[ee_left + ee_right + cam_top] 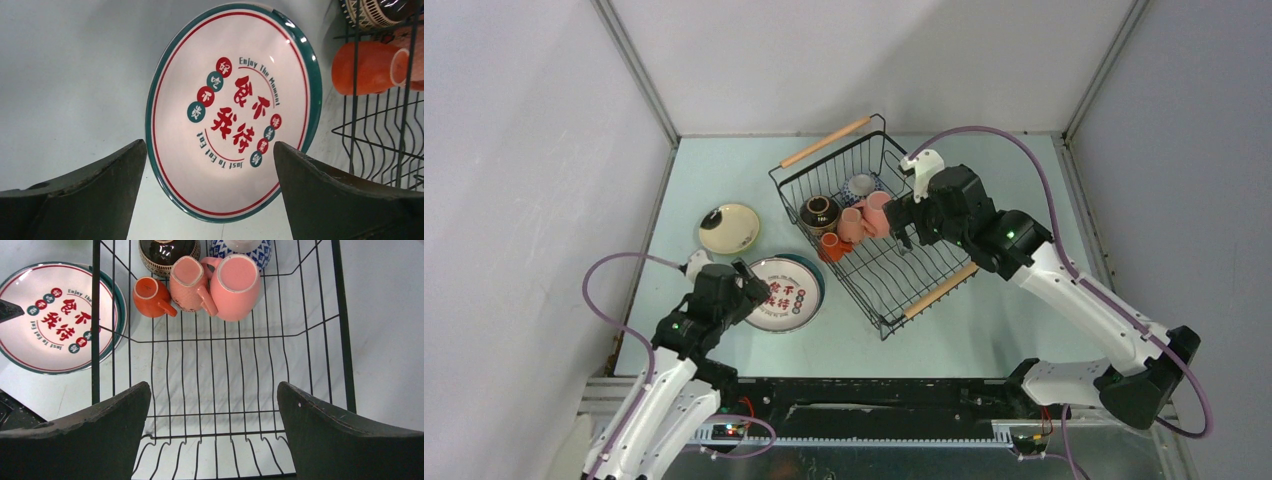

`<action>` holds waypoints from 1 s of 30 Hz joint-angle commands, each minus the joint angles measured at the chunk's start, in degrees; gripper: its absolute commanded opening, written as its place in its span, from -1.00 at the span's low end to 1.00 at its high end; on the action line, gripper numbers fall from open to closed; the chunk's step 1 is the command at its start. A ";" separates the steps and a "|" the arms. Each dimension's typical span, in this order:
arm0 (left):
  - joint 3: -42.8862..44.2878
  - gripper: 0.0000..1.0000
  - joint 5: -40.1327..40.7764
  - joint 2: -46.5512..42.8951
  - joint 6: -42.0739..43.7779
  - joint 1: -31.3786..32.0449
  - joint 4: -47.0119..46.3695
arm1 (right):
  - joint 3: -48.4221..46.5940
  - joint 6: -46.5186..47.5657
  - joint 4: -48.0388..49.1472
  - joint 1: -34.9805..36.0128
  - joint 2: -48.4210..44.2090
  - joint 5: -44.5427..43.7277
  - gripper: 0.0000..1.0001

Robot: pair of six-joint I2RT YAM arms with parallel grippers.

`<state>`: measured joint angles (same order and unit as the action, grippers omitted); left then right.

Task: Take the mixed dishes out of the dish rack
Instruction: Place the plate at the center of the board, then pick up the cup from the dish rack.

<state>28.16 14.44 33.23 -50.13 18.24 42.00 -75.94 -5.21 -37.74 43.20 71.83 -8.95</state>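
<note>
The black wire dish rack stands mid-table with wooden handles. At its far end sit two pink mugs, an orange cup, a dark cup and a blue patterned bowl. The green-rimmed plate with red characters lies flat on the table left of the rack, and a cream saucer lies beyond it. My left gripper is open just above the plate's left edge, holding nothing. My right gripper hangs open over the rack's bare floor, short of the mugs.
Grey walls close in the table on three sides. The rack's near wooden handle lies below my right arm. In the left wrist view the orange cup shows through the rack's wires, right of the plate.
</note>
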 commanded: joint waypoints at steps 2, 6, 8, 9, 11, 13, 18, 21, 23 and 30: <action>2.61 0.99 -2.81 3.38 2.80 0.09 -2.75 | -2.02 -2.93 1.79 -2.61 1.69 4.73 0.99; 3.63 0.99 -3.50 6.48 4.09 0.06 -2.49 | -2.02 -4.46 2.78 -4.43 3.35 7.56 0.99; 4.29 0.99 -3.73 8.18 4.76 0.05 -2.15 | -2.02 -5.22 3.33 -5.31 4.12 8.17 0.99; 4.85 0.99 -3.72 8.66 5.08 0.05 -1.71 | -2.02 -5.36 3.53 -5.58 4.38 8.21 0.99; 5.76 0.99 -3.69 9.91 5.53 0.05 -1.07 | -2.02 -5.68 4.35 -6.36 5.20 9.11 0.99; 6.67 0.99 -3.30 10.03 5.83 0.10 -0.67 | -2.02 -6.04 5.08 -7.05 6.12 10.17 0.99; 8.90 0.99 -1.43 7.28 7.69 0.05 0.25 | -2.02 -7.75 7.60 -9.23 9.07 11.43 0.99; 10.74 0.99 -0.13 5.09 9.57 0.04 0.43 | -2.06 -8.95 10.22 -10.98 11.31 11.80 0.99; 11.98 0.99 0.44 4.19 11.68 0.09 0.43 | -2.30 -9.28 12.07 -12.12 13.01 13.31 0.99; 14.56 0.99 -0.25 1.93 21.74 0.06 -2.53 | -10.21 3.80 10.65 -13.24 23.54 21.85 0.99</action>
<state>40.77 13.52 36.51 -36.38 18.24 42.28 -79.81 -9.61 -28.62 29.91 90.61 7.09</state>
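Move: Just right of the open left hand, about 5 cm across, 2 ahead and 6 below, lies the released plate, slightly off-centre on the teal-rimmed plate; the cream plate is some 16 cm ahead and 8 left of this hand. From the right hand, the large pink mug in the rack sits roughly 11 cm ahead, 3 left and 20 below, the small pink mug 7 ahead and 8 left, the blue-patterned bowl 16 ahead and 6 left. Easing about 1 cm down and 1 cm right, the open left hand nudges the released plate by its left rim towards centre, then rises clear some 8 cm, drifting forward and turning slightly clockwise. Meanwhile the right hand, fingers wide open, reaches forward about 9 cm and down 7 towards the large pink mug, tipping more steeply downward. ##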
